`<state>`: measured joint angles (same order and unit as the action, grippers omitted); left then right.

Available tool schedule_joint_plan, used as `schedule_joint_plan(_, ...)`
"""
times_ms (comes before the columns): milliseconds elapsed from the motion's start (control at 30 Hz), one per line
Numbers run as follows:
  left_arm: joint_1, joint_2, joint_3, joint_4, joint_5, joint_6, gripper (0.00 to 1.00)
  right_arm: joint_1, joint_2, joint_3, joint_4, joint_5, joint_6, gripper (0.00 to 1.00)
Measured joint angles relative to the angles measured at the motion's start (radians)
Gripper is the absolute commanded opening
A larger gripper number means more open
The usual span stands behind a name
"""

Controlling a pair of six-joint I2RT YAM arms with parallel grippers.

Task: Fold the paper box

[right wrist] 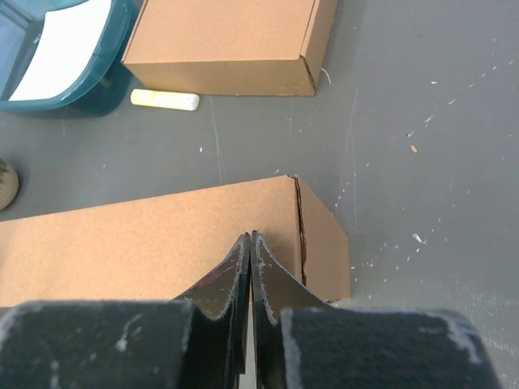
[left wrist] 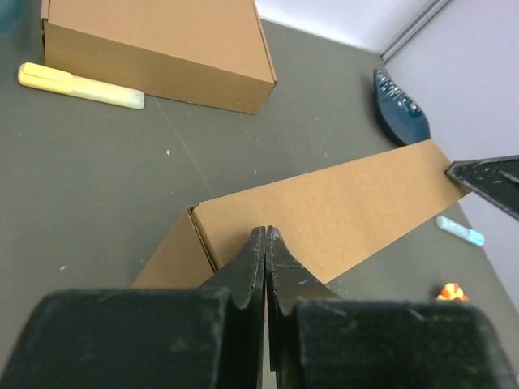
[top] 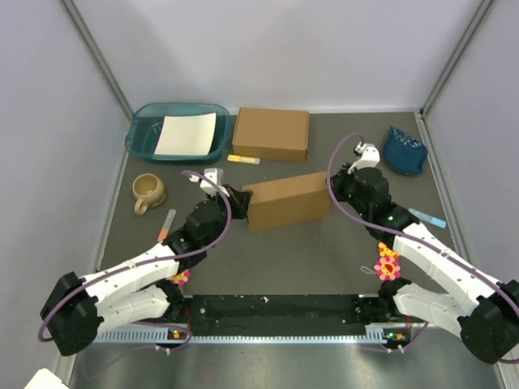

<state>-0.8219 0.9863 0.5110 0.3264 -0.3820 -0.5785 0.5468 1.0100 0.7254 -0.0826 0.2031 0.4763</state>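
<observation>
The paper box [top: 288,200] stands closed in the middle of the table, a shallow brown cardboard block turned slightly askew. My left gripper [top: 241,198] is shut at its left end, its tips [left wrist: 267,232] over the box's top face [left wrist: 340,211] near the corner. At the right end my right gripper [top: 332,188] is also shut, tips [right wrist: 250,237] on the top face [right wrist: 122,243] just inside the right edge. Neither has anything between its fingers. The right fingers [left wrist: 491,182] show at the far end in the left wrist view.
A twin brown box [top: 272,133] sits behind, with a yellow marker [top: 243,160] in front of it. A teal tray [top: 139,138] holding white paper [top: 186,134] is back left. A mug [top: 148,191], an orange-tipped pen [top: 167,223], a blue object [top: 404,150] and a light blue pen [top: 427,217] lie around.
</observation>
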Motion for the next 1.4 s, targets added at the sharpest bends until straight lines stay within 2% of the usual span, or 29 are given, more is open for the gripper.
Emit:
schedule_joint_plan(167, 0.002, -0.022, -0.057, 0.087, 0.018, -0.047, 0.0, 0.0, -0.01, -0.016, 0.012, -0.005, 0.0, 0.0)
schedule_joint_plan(367, -0.004, -0.068, -0.068, 0.05, 0.042, -0.044, 0.0, 0.0, -0.051, -0.042, 0.015, -0.018, 0.006, 0.0)
schedule_joint_plan(533, -0.056, -0.157, -0.117, 0.021, 0.053, -0.044, 0.0, 0.029, -0.176, -0.111, -0.026, -0.017, 0.029, 0.0)
schedule_joint_plan(633, -0.126, -0.237, -0.154, -0.018, 0.035, -0.045, 0.01, 0.05, -0.28, -0.148, -0.093, -0.025, 0.058, 0.0)
schedule_joint_plan(700, -0.181, -0.298, -0.164, -0.079, 0.011, -0.044, 0.16, 0.057, -0.344, -0.161, -0.16, -0.041, 0.08, 0.1)
schedule_joint_plan(733, -0.198, -0.32, -0.166, -0.112, 0.003, -0.042, 0.32, 0.06, -0.365, -0.162, -0.194, -0.048, 0.089, 0.16)
schedule_joint_plan(767, -0.212, -0.359, -0.166, -0.157, -0.01, -0.043, 0.37, 0.065, -0.388, -0.162, -0.235, -0.059, 0.097, 0.25)
schedule_joint_plan(833, -0.219, -0.433, -0.166, -0.244, -0.057, -0.039, 0.46, 0.074, -0.422, -0.152, -0.333, -0.065, 0.106, 0.32)
schedule_joint_plan(1000, -0.214, -0.566, -0.163, -0.336, -0.205, -0.006, 0.48, 0.074, -0.412, -0.074, -0.483, -0.028, 0.102, 0.39)
schedule_joint_plan(1200, -0.213, -0.474, -0.143, -0.399, -0.269, -0.049, 0.48, 0.074, -0.359, -0.06, -0.484, -0.001, 0.1, 0.43)
schedule_joint_plan(1400, -0.213, -0.409, -0.179, -0.428, -0.286, -0.108, 0.52, 0.071, -0.325, -0.166, -0.462, -0.006, 0.113, 0.45)
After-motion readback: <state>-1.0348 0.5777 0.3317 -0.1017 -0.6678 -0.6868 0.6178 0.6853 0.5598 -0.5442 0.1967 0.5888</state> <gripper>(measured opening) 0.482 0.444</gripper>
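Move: The box stands on a long edge across in front of me, both shut grippers on its top near the ends. Its middle is roughly 9 cm right and 2 cm ahead of my left hand, and 8 cm left and 1 cm nearer me from my right hand, about 7 cm below both. From the left hand the yellow marker lies some 16 cm ahead and 2 cm left, the spare carton about 22 cm ahead and 6 cm right. The flower toys lie 14 cm back and 16 cm right of my right hand. With fingertips still on the standing box's top near its two ends, I draw both hands back towards me, left about 8.5 cm and right about 10, to tip it over. Then I come free, open both grippers nearly halfway, swing the left some 6 cm outward and sink both hands beside the box's ends, the right tilting down. ##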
